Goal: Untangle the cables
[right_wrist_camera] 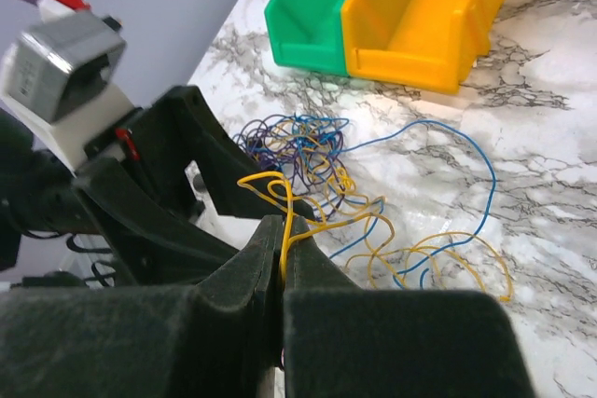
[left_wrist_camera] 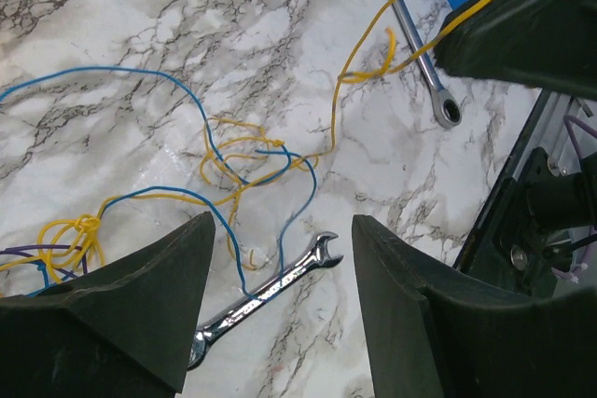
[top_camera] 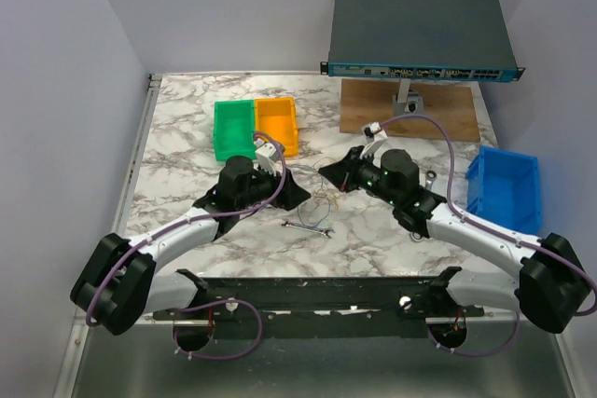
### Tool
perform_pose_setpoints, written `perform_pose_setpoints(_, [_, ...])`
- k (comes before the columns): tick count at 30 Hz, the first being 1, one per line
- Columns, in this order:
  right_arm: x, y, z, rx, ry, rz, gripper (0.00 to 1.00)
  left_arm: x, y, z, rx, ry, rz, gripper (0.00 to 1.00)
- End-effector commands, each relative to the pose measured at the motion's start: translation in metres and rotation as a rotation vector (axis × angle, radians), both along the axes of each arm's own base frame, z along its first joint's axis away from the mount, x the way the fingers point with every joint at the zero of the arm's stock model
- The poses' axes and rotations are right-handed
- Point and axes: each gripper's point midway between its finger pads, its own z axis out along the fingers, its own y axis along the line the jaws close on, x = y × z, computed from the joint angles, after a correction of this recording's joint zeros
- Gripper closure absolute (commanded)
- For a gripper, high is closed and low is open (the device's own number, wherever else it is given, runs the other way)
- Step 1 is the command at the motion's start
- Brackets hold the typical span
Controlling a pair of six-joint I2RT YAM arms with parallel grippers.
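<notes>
The cables (top_camera: 323, 199) lie as a loose tangle of blue, yellow and purple wire on the marble table between my two grippers. In the right wrist view the knotted part (right_wrist_camera: 303, 142) sits just beyond my right gripper (right_wrist_camera: 283, 230), which is shut on a yellow cable (right_wrist_camera: 280, 195) and holds it a little off the table. My left gripper (left_wrist_camera: 283, 230) is open, with nothing between its fingers. It hovers over a wrench (left_wrist_camera: 270, 291), which a blue cable (left_wrist_camera: 187, 90) crosses. Yellow loops (left_wrist_camera: 244, 160) lie beyond the fingers.
A second wrench (left_wrist_camera: 420, 44) lies farther right. Green (top_camera: 233, 128) and orange (top_camera: 277, 121) bins stand at the back left, and a blue bin (top_camera: 504, 188) at the right. A network switch (top_camera: 420, 39) is held above a wooden board (top_camera: 373, 109) by a metal stand at the back.
</notes>
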Motion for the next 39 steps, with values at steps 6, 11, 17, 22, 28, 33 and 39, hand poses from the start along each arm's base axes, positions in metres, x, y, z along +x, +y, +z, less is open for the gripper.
perform_pose_setpoints(6, [0.009,-0.004,0.031,0.082,0.074,-0.107,0.99,0.002,-0.023,0.002,-0.027,0.012,-0.095,0.37])
perform_pose_setpoints(11, [0.006,-0.005,0.049,0.136,0.081,-0.113,0.99,0.004,-0.039,0.002,-0.034,0.025,-0.135,0.37])
perform_pose_setpoints(17, [0.021,-0.039,0.085,0.118,0.028,-0.303,0.99,0.017,-0.021,-0.017,0.050,0.085,0.012,0.38])
perform_pose_setpoints(22, [0.027,-0.078,0.131,0.095,-0.048,-0.472,0.99,0.029,0.008,-0.045,0.190,0.168,0.182,0.38])
perform_pose_setpoints(28, [0.023,-0.108,0.165,0.087,-0.098,-0.577,0.99,0.033,0.008,-0.078,0.256,0.335,0.142,0.84])
perform_pose_setpoints(33, [0.019,-0.168,0.184,0.041,-0.125,-0.834,0.99,0.046,0.032,-0.094,0.216,0.458,0.215,1.00])
perform_pose_setpoints(39, [-0.012,-0.249,0.206,0.054,-0.171,-1.127,0.99,0.058,0.080,-0.105,0.185,0.535,0.405,1.00])
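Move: About 8 cm ahead of the open left hand, 10 cm to its left and 12 cm below lies the purple-blue tangle, with the orange bin some 15 cm beyond it. The steel wrench lies under the left hand, about 3 cm back; the loose loops are 5 cm ahead and 5 cm right of it. From the right hand, already pinching a yellow strand, the tangle is about 6 cm ahead, 14 cm left and 18 cm down; the ratchet wrench lies 25 cm right, level with it. Lifting the yellow strand away from the tangle, the right hand keeps its pinch, rises about 19 cm and then swings some 18 cm right, yawing about 50 degrees clockwise. The left hand drifts right, then sinks about 10 cm and reaches forward and left to the tangle, its fingers tipping down and shutting on the way; they end among the strands beside the yellow knot. ##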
